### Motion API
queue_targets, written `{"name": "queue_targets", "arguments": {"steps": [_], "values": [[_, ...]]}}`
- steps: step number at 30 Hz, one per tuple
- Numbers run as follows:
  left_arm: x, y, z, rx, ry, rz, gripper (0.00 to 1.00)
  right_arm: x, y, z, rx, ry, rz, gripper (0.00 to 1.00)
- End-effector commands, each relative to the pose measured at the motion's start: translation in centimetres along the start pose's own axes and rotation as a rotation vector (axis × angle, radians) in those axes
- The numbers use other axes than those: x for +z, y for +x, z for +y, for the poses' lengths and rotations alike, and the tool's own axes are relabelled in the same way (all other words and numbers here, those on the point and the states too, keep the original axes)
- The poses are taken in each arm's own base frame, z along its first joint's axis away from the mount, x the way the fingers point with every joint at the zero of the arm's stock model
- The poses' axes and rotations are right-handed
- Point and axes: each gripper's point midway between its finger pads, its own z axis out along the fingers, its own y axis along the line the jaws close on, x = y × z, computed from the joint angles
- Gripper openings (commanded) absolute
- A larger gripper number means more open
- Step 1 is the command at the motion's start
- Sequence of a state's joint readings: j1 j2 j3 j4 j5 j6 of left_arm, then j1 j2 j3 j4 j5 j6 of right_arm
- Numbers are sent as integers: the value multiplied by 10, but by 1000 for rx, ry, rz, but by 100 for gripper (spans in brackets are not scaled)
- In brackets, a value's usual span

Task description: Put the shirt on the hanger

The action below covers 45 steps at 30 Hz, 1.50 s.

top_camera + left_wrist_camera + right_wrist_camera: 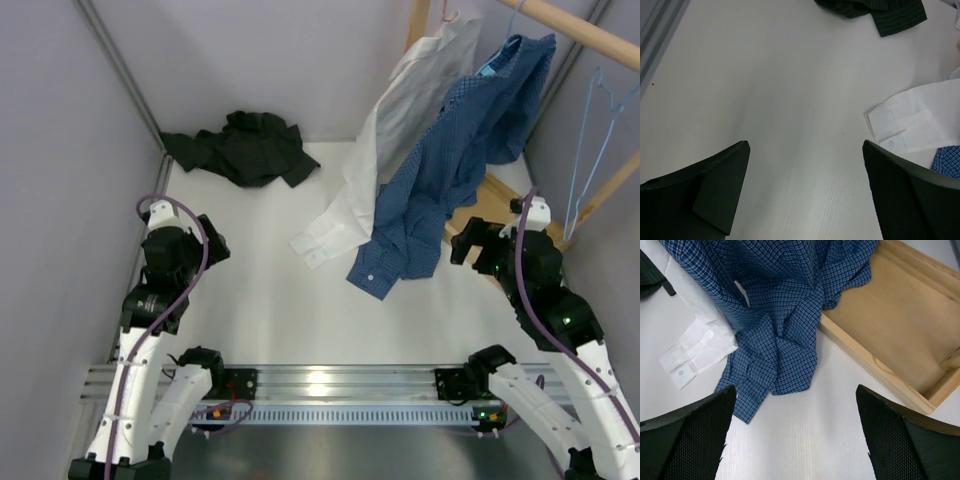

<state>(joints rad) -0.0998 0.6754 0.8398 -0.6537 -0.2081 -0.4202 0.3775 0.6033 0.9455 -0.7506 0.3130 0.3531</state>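
The black shirt (240,148) lies crumpled at the far left of the white table; a cuff of it shows at the top of the left wrist view (875,12). The light-blue wire hanger (597,130) hangs at the far right from the wooden rack. My left gripper (212,245) is open and empty over bare table, well short of the shirt; its jaws stand wide apart (805,150). My right gripper (465,240) is open and empty, just right of the blue shirt's hem and below-left of the hanger; it also shows in the right wrist view (795,390).
A white shirt (400,130) and a blue checked shirt (450,170) hang from the wooden rail (580,30) and trail onto the table. The rack's wooden base (900,325) lies at the right. Grey walls close in both sides.
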Motion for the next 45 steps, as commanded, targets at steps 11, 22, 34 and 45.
{"name": "queue_targets", "arguments": {"steps": [11,22,34,45], "values": [[12,-28,-19,-380,-28,-52,98,-14,-10,40,56,-250,-86,99],[203,-77,-65,-511,-112,-48,95,-13,7,73,59,-438,-29,100],[396,-47,-71,-242,-208,35,76,2,10,78,4,-439,-3,99],[323,-109,-127,-167,-45,-44,0,10,12,83,15,-453,4,99]]}}
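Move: The black shirt lies bunched on the table some 37 cm ahead of the open left hand, about 5 cm to its right and 18 cm below. The white sleeve's end is about 10 cm ahead and 25 cm right of that hand, and the blue sleeve's end about 2 cm ahead and 38 cm right, both roughly 20 cm down. From the right hand the black shirt is about 40 cm ahead, 52 cm left and 22 cm below. Left hand sweeps about 39 cm forward and down, pinches the black shirt, rises; right drifts 7 cm left. ##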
